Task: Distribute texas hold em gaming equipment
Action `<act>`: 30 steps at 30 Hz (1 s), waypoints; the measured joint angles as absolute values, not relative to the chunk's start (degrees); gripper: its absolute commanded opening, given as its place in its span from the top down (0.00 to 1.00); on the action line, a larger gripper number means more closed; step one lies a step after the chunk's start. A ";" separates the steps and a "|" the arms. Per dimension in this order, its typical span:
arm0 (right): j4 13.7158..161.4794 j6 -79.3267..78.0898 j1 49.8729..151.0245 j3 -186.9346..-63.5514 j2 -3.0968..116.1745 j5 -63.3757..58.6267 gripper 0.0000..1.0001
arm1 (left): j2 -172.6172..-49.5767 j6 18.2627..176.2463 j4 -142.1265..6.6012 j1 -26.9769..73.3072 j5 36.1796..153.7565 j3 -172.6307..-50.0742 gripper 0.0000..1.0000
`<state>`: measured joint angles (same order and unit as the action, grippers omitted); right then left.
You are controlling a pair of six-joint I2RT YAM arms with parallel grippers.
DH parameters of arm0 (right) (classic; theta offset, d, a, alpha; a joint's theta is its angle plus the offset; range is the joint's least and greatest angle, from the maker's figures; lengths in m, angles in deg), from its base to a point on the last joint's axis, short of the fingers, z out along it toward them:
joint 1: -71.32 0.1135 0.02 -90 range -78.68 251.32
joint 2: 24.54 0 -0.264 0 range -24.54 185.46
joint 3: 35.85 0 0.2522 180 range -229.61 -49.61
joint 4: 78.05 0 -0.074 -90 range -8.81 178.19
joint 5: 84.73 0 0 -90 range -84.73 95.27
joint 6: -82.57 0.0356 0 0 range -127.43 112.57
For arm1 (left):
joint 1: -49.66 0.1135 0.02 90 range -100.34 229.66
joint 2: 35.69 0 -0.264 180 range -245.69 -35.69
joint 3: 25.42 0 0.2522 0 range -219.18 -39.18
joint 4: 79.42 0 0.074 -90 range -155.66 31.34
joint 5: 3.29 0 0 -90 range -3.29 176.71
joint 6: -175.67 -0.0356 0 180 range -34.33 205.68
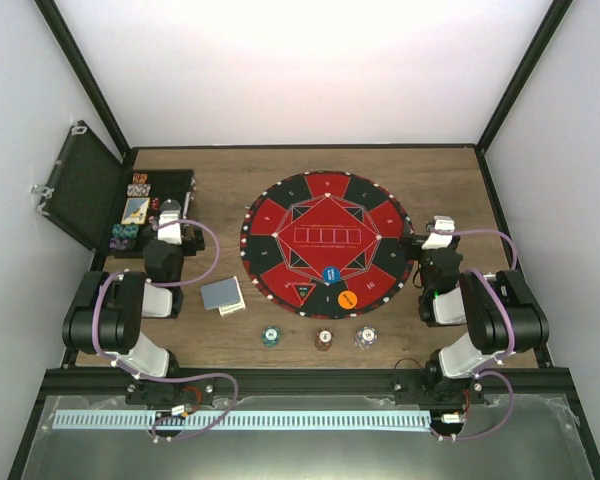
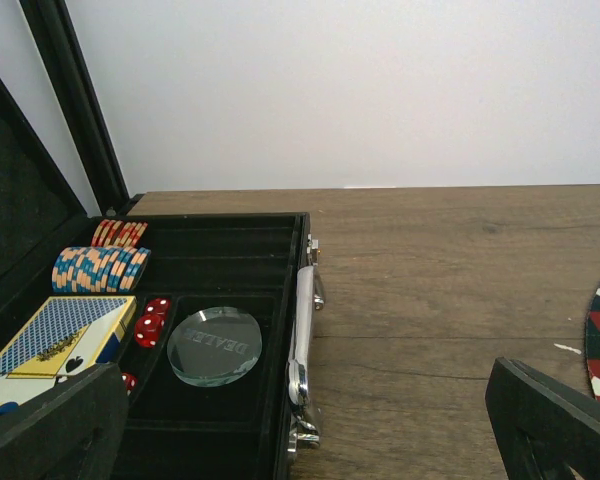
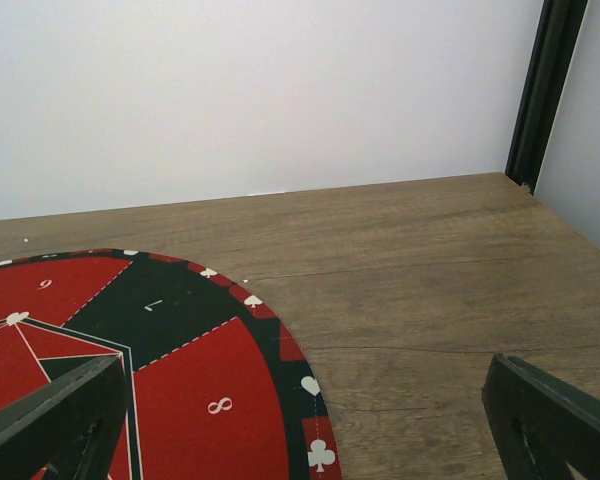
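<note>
A stack of grey-blue playing cards lies on the wood left of the round mat. Teal, dark red and whitish poker chips sit in a row below the mat. A blue button and an orange button rest on the mat's near part. My left gripper stands open over the right edge of the black case, holding nothing. My right gripper stands open and empty at the mat's right rim.
The open case holds striped chips, a blue card box, red dice, a glass dealer disc and has a chrome handle. Its lid leans left. Black frame posts stand at the table's corners.
</note>
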<state>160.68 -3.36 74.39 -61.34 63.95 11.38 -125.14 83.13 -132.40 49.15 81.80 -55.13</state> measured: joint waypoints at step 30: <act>92.75 19.72 85.58 -96.87 45.70 4.86 0.00 | -107.50 75.39 -56.07 51.60 97.67 -91.30 0.00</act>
<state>92.75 19.72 85.58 -96.87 45.70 4.86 -107.50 75.39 -56.07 51.60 97.67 -91.30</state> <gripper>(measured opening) 0.998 0.999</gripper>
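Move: For my right hand, the blue disc on the mat lies about 21 cm left, 10 cm back and 13 cm below; the orange disc is some 16 cm left and 17 cm back, the clear chips 12 cm left and 27 cm back. From my left hand, the grey-blue cards lie roughly 16 cm back, 7 cm right and 12 cm below, while the case's dealer button is about 6 cm ahead and 5 cm left. I lift both wide-open hands clear of the table. My right rises about 15 cm, drifting slightly right, then swings some 10 cm left over the mat, rolling its left side up and starting to sink and tip down. My left climbs about 11 cm beside the case, reaching forward before easing back and down, drifting 3 cm right as it tips down 20 degrees and turns clockwise. ##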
